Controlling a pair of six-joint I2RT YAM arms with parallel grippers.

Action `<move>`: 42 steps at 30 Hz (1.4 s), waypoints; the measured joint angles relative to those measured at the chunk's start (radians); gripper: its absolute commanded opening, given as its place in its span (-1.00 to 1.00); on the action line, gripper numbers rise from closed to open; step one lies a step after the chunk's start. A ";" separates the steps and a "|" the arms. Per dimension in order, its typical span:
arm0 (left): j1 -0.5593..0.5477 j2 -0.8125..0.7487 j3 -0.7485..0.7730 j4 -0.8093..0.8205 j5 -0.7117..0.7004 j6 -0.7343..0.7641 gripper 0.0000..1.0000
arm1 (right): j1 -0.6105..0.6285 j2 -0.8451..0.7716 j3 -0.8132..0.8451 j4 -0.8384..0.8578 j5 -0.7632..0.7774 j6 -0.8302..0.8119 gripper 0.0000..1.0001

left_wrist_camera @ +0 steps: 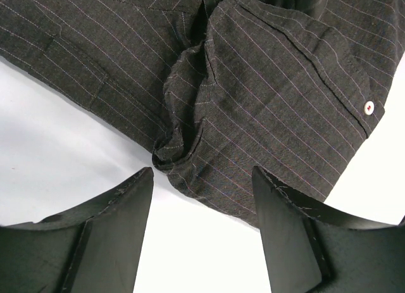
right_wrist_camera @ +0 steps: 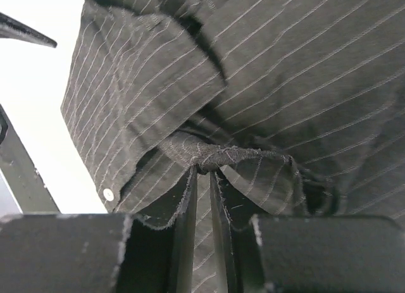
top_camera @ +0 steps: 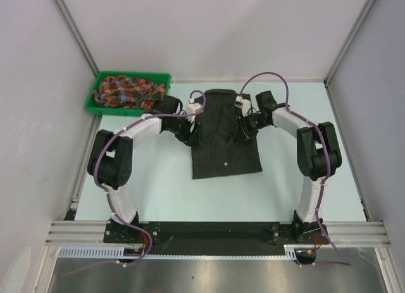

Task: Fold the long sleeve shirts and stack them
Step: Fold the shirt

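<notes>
The black pinstriped shirt [top_camera: 226,147] lies partly folded on the table, collar towards the back. At its left edge, my left gripper [top_camera: 192,130] is open. In the left wrist view a bunched sleeve fold [left_wrist_camera: 190,135] sits just beyond the left gripper [left_wrist_camera: 202,173], with nothing between the fingers. My right gripper [top_camera: 244,130] is at the shirt's right side. In the right wrist view the right gripper [right_wrist_camera: 204,169] is shut on a pinched ridge of the black cloth [right_wrist_camera: 304,65]. The plaid shirt [top_camera: 126,92] lies crumpled in the bin.
The green bin [top_camera: 133,74] stands at the back left corner of the table. A cuff with a white button [left_wrist_camera: 369,106] lies right of the left fingers. Frame posts and white walls enclose the table [top_camera: 171,198].
</notes>
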 measured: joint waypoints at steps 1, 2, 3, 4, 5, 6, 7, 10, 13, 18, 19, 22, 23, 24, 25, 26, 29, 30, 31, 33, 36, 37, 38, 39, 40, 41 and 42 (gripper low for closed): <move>0.001 0.000 0.000 0.000 0.000 0.000 0.38 | 0.003 0.000 -0.002 -0.005 0.000 0.000 -0.64; 0.002 0.000 0.000 -0.001 0.000 -0.001 0.38 | 0.008 -0.005 -0.011 -0.005 0.001 0.000 -0.64; 0.003 0.000 0.000 -0.001 0.000 -0.001 0.39 | 0.012 -0.013 -0.027 -0.007 0.001 0.000 -0.64; 0.005 -0.001 0.000 -0.001 0.000 -0.001 0.40 | 0.014 -0.026 -0.048 -0.012 0.003 -0.001 -0.64; 0.007 -0.002 0.000 0.000 0.000 -0.001 0.40 | 0.014 -0.041 -0.072 -0.018 0.005 -0.001 -0.64; 0.008 -0.003 0.000 0.001 0.000 -0.001 0.40 | 0.015 -0.054 -0.090 -0.025 0.006 -0.001 -0.64; 0.010 -0.004 0.000 0.003 0.000 -0.002 0.41 | 0.019 -0.067 -0.107 -0.034 0.008 -0.001 -0.64; 0.014 -0.005 0.000 0.012 0.000 -0.006 0.41 | 0.031 -0.079 -0.126 -0.032 0.014 0.005 -0.61; 0.019 -0.005 0.000 0.020 0.000 -0.019 0.41 | 0.061 -0.062 -0.123 0.004 0.019 0.021 -0.60; 0.027 -0.005 0.000 0.022 0.000 -0.021 0.42 | 0.087 0.024 -0.075 0.074 0.018 0.078 -0.48; 0.028 -0.005 0.000 0.022 0.000 -0.021 0.42 | 0.087 0.036 -0.071 0.095 0.017 0.100 -0.46; 0.031 -0.005 0.000 0.024 0.000 -0.027 0.43 | 0.085 0.050 -0.069 0.162 0.017 0.171 -0.39; 0.033 -0.005 0.000 0.025 0.000 -0.030 0.43 | 0.081 0.051 -0.069 0.196 0.017 0.211 -0.35; 0.035 -0.005 0.000 0.025 0.000 -0.034 0.43 | 0.079 0.052 -0.069 0.221 0.016 0.237 -0.34; 0.036 -0.005 0.000 0.026 0.000 -0.037 0.43 | 0.075 0.052 -0.072 0.261 0.012 0.275 -0.33; 0.038 -0.005 0.000 0.028 0.000 -0.040 0.43 | 0.069 0.052 -0.078 0.306 0.008 0.318 -0.27; 0.043 -0.005 0.000 0.035 0.000 -0.051 0.43 | 0.039 0.052 -0.103 0.434 0.003 0.433 -0.16; 0.046 -0.005 0.000 0.038 0.000 -0.056 0.42 | 0.026 0.052 -0.111 0.464 0.003 0.461 -0.11; 0.048 -0.005 -0.001 0.042 0.000 -0.062 0.42 | 0.012 0.052 -0.116 0.484 0.004 0.484 -0.06; 0.052 -0.005 -0.001 0.048 0.000 -0.066 0.42 | -0.015 0.050 -0.122 0.510 0.004 0.512 0.07; 0.055 -0.005 -0.002 0.050 0.000 -0.072 0.43 | -0.067 0.023 -0.138 0.520 -0.006 0.529 0.29; 0.056 -0.005 -0.005 0.053 0.000 -0.072 0.43 | -0.093 0.004 -0.146 0.513 -0.014 0.525 0.35; 0.056 -0.005 -0.009 0.055 0.000 -0.072 0.43 | -0.108 -0.012 -0.151 0.506 -0.018 0.521 0.38; 0.056 -0.005 -0.014 0.056 0.000 -0.073 0.43 | -0.127 -0.035 -0.157 0.493 -0.025 0.505 0.41; 0.056 -0.003 -0.019 0.055 0.001 -0.072 0.43 | -0.152 -0.063 -0.161 0.472 -0.033 0.482 0.47; 0.056 -0.002 -0.021 0.056 0.000 -0.072 0.43 | -0.167 -0.081 -0.162 0.457 -0.035 0.465 0.50; 0.056 0.003 -0.022 0.055 0.002 -0.072 0.43 | -0.179 -0.098 -0.162 0.443 -0.035 0.444 0.55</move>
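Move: The right hand already pinches a raised fold of the shirt at its fingertips. The shirt's middle, where that fold is being laid, is about 2 cm ahead, 4 cm to its left and 3 cm below; the white button sits some 9 cm back and 2 cm left, and the shirt's right edge about 9 cm to the right, level with the hand, both 3 cm lower. From the left hand, open at the shirt's left edge, the pinched fold lies roughly 14 cm to the right, level with it. The right hand, still pinching the fold, draws it back about 4 cm towards the button hem, then swings left and forward while sinking some 3 cm over the shirt's middle and starting to open; it lets go, goes on forward, then pulls out to the right and up with the fingers wide and the wrist turned about 25 degrees clockwise. The left hand stays open by the left edge and only drifts about 2 cm forward and as much to the left. ##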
